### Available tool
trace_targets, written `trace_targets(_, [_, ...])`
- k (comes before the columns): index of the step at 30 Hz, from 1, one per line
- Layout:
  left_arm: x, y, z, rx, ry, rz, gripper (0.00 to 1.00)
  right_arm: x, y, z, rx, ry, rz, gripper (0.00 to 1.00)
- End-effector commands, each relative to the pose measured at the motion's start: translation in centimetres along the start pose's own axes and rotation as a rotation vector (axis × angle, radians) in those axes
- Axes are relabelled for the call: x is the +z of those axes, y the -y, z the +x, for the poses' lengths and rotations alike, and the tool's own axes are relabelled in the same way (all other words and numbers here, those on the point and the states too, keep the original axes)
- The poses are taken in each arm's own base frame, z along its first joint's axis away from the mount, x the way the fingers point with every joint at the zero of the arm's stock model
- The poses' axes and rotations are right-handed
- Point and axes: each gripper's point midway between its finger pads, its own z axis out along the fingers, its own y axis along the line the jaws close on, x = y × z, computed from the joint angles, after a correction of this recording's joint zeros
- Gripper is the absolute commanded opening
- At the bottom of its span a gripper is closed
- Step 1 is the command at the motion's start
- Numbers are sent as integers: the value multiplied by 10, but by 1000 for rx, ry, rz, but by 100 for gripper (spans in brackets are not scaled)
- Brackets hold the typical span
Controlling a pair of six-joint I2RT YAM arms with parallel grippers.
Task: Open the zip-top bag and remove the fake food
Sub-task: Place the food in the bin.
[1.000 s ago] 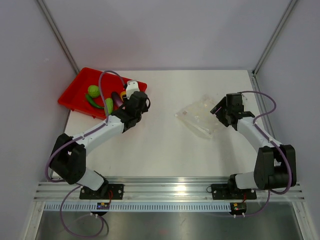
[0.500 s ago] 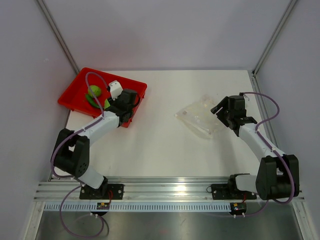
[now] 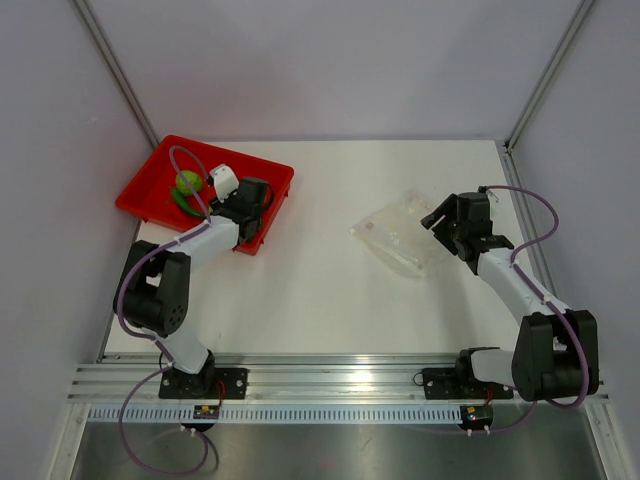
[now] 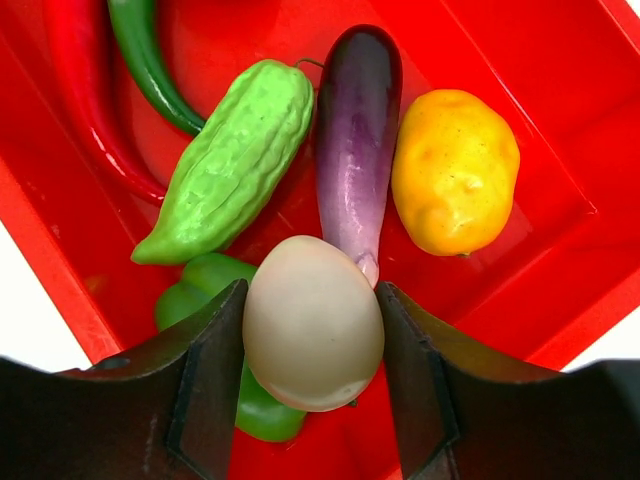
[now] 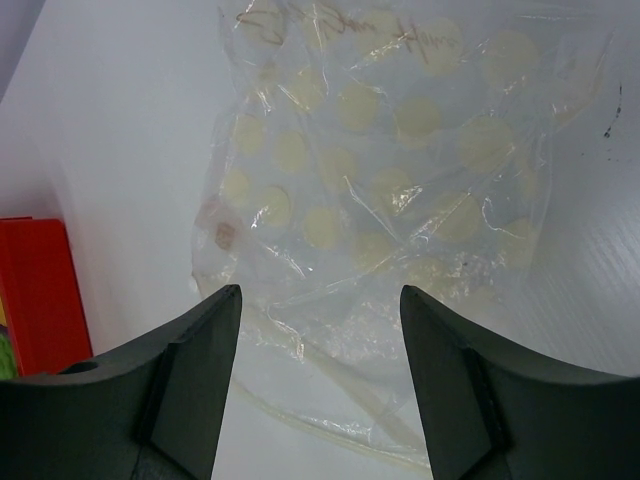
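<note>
My left gripper (image 4: 313, 340) is shut on a beige toy egg (image 4: 313, 322) and holds it just above the red tray (image 4: 530, 280). Fake food lies in the tray below: a bumpy green gourd (image 4: 235, 160), a long purple eggplant (image 4: 355, 130), a round yellow piece (image 4: 455, 170), a green pepper (image 4: 210, 285) and a red chili (image 4: 85, 90). In the top view the left gripper (image 3: 252, 203) hovers over the tray's near right part. The clear zip-top bag (image 3: 400, 236) lies crumpled on the table. My right gripper (image 3: 438, 218) stands open over its right edge, the bag (image 5: 400, 150) showing between and beyond the jaws.
The red tray (image 3: 160, 165) sits at the table's far left corner, with a round green piece (image 3: 188, 182) visible in it. White walls with metal posts enclose the table at the back and both sides. White tabletop lies between tray and bag.
My left arm has swung left from the tray's right edge to over the tray. The right gripper stayed put at the bag's edge; the bag has not moved.
</note>
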Motion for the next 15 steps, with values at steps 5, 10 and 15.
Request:
trace_targets(5, [0,-5,-6,-41,23,-23,62,-6,-12,-9,-5,30,-58,72])
trace_targets(10, [-11,-10,-18,-83,65,-2,82,-5,-13,-10,-4,30,-60,72])
trace_targets(15, [-35,-7,-35,-88,120,21,91,-5,-14,-9,-13,28,-67,72])
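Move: The left gripper already holds the white egg-shaped food over the bin. Its resting spot, a gap between the vegetables, is roughly 6 cm straight below. Around that gap, at about that depth, the bitter melon sits 1 cm ahead and 4 cm left of the hand, the eggplant 4 cm ahead and 1 cm right, and the green bell pepper 4 cm back and 1 cm right. From the idle right hand the gap is about 46 cm left and 4 cm ahead. Open the left gripper wide to let go of the white food above the gap between bitter melon, eggplant and bell pepper. As the fingers spread, draw the hand back about 2 cm, letting it dip slightly, not quite 1 cm, before it starts back up at the end; keep the wrist's tilt as it is. ##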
